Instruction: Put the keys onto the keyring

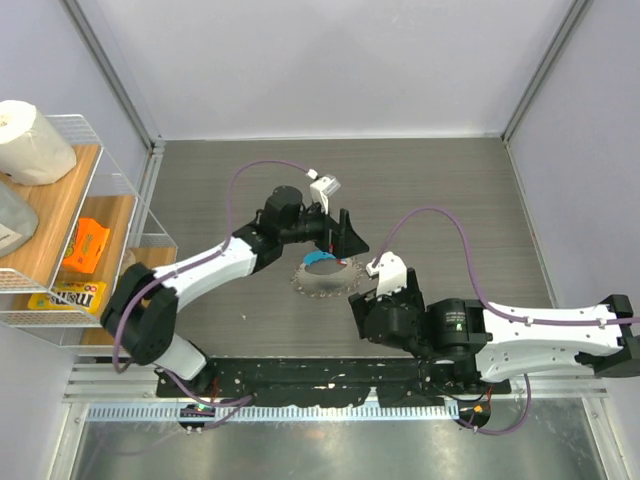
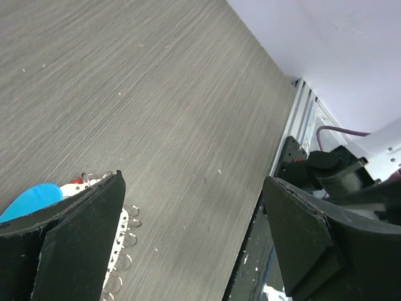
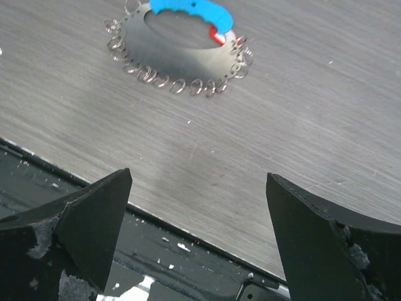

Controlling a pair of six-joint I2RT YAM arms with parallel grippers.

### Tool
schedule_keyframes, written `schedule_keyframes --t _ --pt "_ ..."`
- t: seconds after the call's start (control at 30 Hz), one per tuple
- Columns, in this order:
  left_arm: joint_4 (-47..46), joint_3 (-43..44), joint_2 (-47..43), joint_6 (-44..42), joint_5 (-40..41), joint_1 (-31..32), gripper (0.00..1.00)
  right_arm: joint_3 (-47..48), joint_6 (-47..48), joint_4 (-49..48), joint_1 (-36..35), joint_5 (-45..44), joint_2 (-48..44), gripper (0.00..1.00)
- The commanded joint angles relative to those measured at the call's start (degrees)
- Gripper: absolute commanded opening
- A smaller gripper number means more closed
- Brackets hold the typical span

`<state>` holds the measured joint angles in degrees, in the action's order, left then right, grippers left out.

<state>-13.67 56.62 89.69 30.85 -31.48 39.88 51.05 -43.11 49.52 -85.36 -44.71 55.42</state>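
Note:
The keyring (image 3: pixel 178 83), a silvery loop fringed with small wire rings, lies flat on the grey table with its light-blue crescent tag (image 3: pixel 191 9) at the far side. A tiny red catch sits at the tag's end. From above, the keyring (image 1: pixel 325 280) sits between both arms. My left gripper (image 1: pixel 338 245) hovers just beyond it, open and empty. Its left finger (image 2: pixel 81 232) covers part of the tag (image 2: pixel 31 199) and the rings (image 2: pixel 122 251). My right gripper (image 3: pixel 199 177) is open and empty over the table's near edge, short of the keyring.
A wire shelf (image 1: pixel 75 225) at the far left holds a paper roll (image 1: pixel 30 140), an orange object (image 1: pixel 85 245) and a yellow pack. The black base rail (image 3: pixel 188 251) runs along the table's near edge. Pale walls enclose the table.

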Motion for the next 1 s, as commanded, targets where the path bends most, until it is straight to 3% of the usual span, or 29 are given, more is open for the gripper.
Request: schedule_keyframes --t 0.0,0.27,0.67,0.87,0.9,0.93,0.97 --pt "11.71 2.27 -8.64 -7.28 3.78 1.69 1.00 5.11 -1.28 2.51 0.02 -8.63 1.70 0.95" --pt "27.55 -0.62 -25.16 -15.91 24.34 6.17 1.00 9.68 -1.71 9.27 0.11 -22.24 9.69 0.95" --pt "36.78 -11.09 -49.77 -16.17 38.86 6.18 1.00 25.23 -23.58 39.85 0.02 -35.61 22.80 0.95" --pt "40.73 -13.73 -58.65 -14.25 42.91 6.18 1.00 25.86 -22.98 39.52 0.11 -36.50 19.48 0.95" --pt "41.18 -13.73 -59.71 -13.72 42.91 6.18 1.00 25.68 -21.15 37.78 0.11 -34.76 18.51 0.95" --pt "41.44 -13.99 -60.59 -13.63 43.00 6.18 1.00 24.55 -11.56 30.36 0.02 -33.18 15.54 0.96" --pt "41.53 -14.17 -61.47 -13.54 43.00 6.18 1.00 23.76 -8.07 26.90 0.54 -31.60 13.77 0.95"
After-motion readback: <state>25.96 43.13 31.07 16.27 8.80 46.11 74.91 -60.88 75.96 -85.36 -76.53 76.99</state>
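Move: The keyring, the steel crescent with the blue grip, lies flat on the table. From my left hand its middle is about 6 cm to the left, level fore and aft and some 15 cm below; the red key at its right end lies about 3 cm ahead and 2 cm left of that hand. From my right hand the keyring is roughly 12 cm ahead, 11 cm left and 14 cm below, with the red key some 15 cm ahead and 7 cm left. Empty and wide open, I carry my left hand away from the keyring, first up and back, then in a long sweep to the left of about 20 cm, wrist rolling and swinging counter-clockwise. My open right hand rises about 9 cm and goes forward about 6, its fingers tipping up and turning clockwise to point more straight ahead. I touch nothing with either. ##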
